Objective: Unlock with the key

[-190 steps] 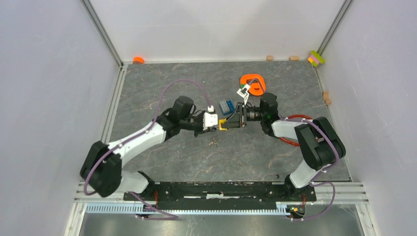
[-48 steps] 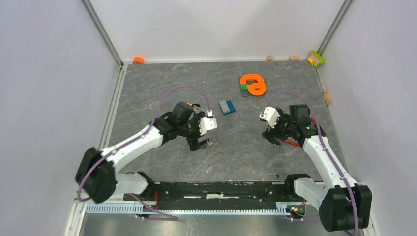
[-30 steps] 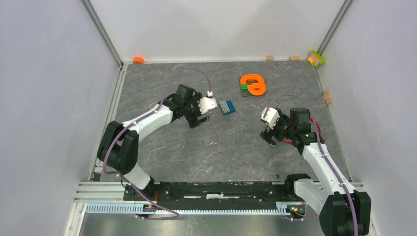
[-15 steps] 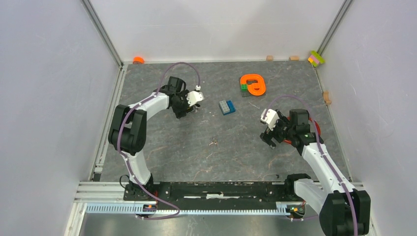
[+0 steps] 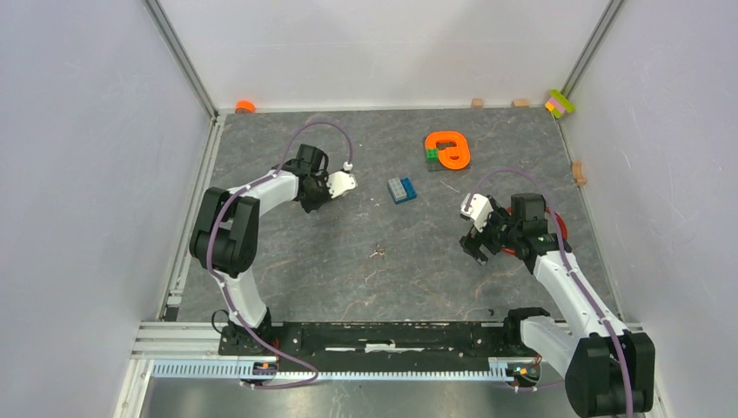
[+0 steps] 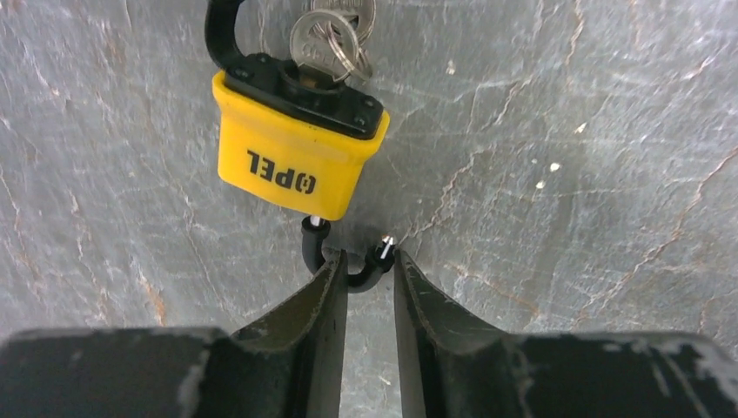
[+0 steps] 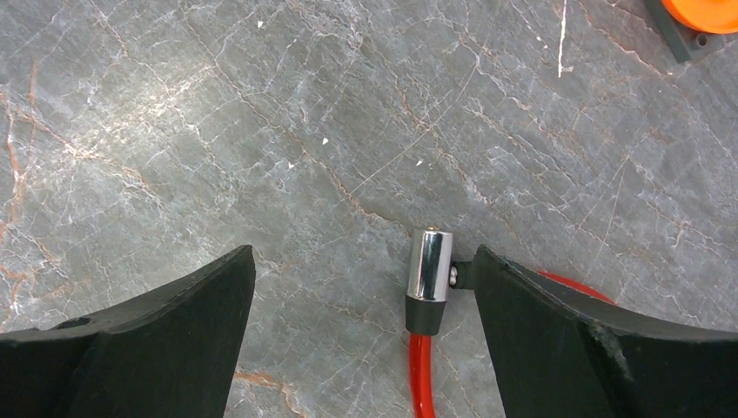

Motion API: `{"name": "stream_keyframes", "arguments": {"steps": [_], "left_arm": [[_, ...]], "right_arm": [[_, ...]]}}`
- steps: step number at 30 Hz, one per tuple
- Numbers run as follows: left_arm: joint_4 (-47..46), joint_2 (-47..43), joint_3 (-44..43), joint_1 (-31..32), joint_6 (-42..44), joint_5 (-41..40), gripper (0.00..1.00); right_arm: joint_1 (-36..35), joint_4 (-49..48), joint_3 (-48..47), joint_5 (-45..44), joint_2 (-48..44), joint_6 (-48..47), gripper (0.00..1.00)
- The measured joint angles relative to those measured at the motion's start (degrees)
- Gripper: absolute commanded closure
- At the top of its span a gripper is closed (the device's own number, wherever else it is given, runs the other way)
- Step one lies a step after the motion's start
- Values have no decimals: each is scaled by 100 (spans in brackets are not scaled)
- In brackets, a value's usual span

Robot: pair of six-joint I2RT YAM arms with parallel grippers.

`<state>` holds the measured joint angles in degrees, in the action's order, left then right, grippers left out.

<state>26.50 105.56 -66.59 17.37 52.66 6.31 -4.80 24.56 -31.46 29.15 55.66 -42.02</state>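
In the left wrist view a little yellow padlock [image 6: 291, 161] lies just beyond my left gripper [image 6: 370, 257]. The key [image 6: 318, 43] sits in its far end with a ring and a second key. Its black shackle [image 6: 311, 248] is swung out, one tip free. My fingertips stand a narrow gap apart, and the shackle's bend crosses that gap. Whether they pinch it is unclear. The top view hides the padlock under the left gripper [image 5: 315, 202]. My right gripper [image 7: 364, 252] is wide open and holds nothing. The red cable's chrome plug [image 7: 430, 266] lies by its right finger.
A tiny silvery thing [image 5: 377, 252] lies mid-table. A blue brick [image 5: 401, 189] sits behind it. An orange part with a green brick [image 5: 448, 150] sits further back. The red cable [image 5: 557, 223] loops under the right arm. Small blocks [image 5: 560, 103] line the back and right walls.
The left arm has folded back and carried its gripper up and to the left, and its jaws have gone from nearly shut to a narrow gap apart. The right arm has drawn back to the right.
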Motion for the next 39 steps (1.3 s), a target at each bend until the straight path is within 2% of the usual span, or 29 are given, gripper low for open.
{"name": "stream_keyframes", "arguments": {"steps": [5, 9, 15, 17, 18, 20, 24, 30, 34, 39], "left_arm": [[-179, -170, 264, 0, -63, -262, 67], [-282, -330, 487, -17, -68, -435, 60], [-297, -442, 542, -118, -74, -625, 29], [-302, -518, 549, -129, -92, -636, 22], [-308, -568, 549, -138, -118, -636, 14], [-313, -695, 549, -140, -199, -603, 9], [-256, -1132, 549, -140, -422, -334, 5], [-4, -2404, 560, 33, -793, 645, 2], [57, -2962, 608, 575, -990, 1115, 1], [90, -2992, 833, 1274, -1182, 1338, 1]], "right_arm": [[0, 31, 0, 50, 33, 4, 2], [0, 39, 0, 68, 61, 20, 2], [0, 37, 0, 83, 70, 76, 2], [0, 37, 0, 83, 68, 109, 2], [0, 37, 0, 83, 66, 127, 2], [0, 42, 0, 81, 55, 131, 2], [0, 149, -2, 24, 7, 122, 2], [0, 243, -2, -387, -219, 120, 2], [0, 603, -199, -861, -173, -11, 2], [0, 1049, -748, -1543, 66, -258, 2]]}}
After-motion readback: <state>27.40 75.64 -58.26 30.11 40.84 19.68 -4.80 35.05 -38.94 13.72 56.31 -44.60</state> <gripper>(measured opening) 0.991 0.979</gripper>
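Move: The loose keys lie on the table about 17 cm to the left hand's right and 12 cm back, barely below it. The yellow padlock, its shackle open, is at the left fingertips, its body some 3 cm ahead and 2 cm right; the blue block stands about 24 cm right and 5 cm ahead. For the right hand, the red cable lock's metal head lies some 5 cm ahead, 1 cm left and 7 cm below, and the loose keys about 26 cm left and 2 cm ahead. With its fingertips still at the padlock's open shackle, the left hand slides about 3 cm left close to the table, then spreads its fingers wide and lifts clear some 13 cm, swinging right and back towards the loose keys as the fingers tilt to point more to the right. The open, empty right hand all but waits, then late on goes about 5 cm right above the red cable lock and rises slightly, its fingers tipping to point more steeply down. ##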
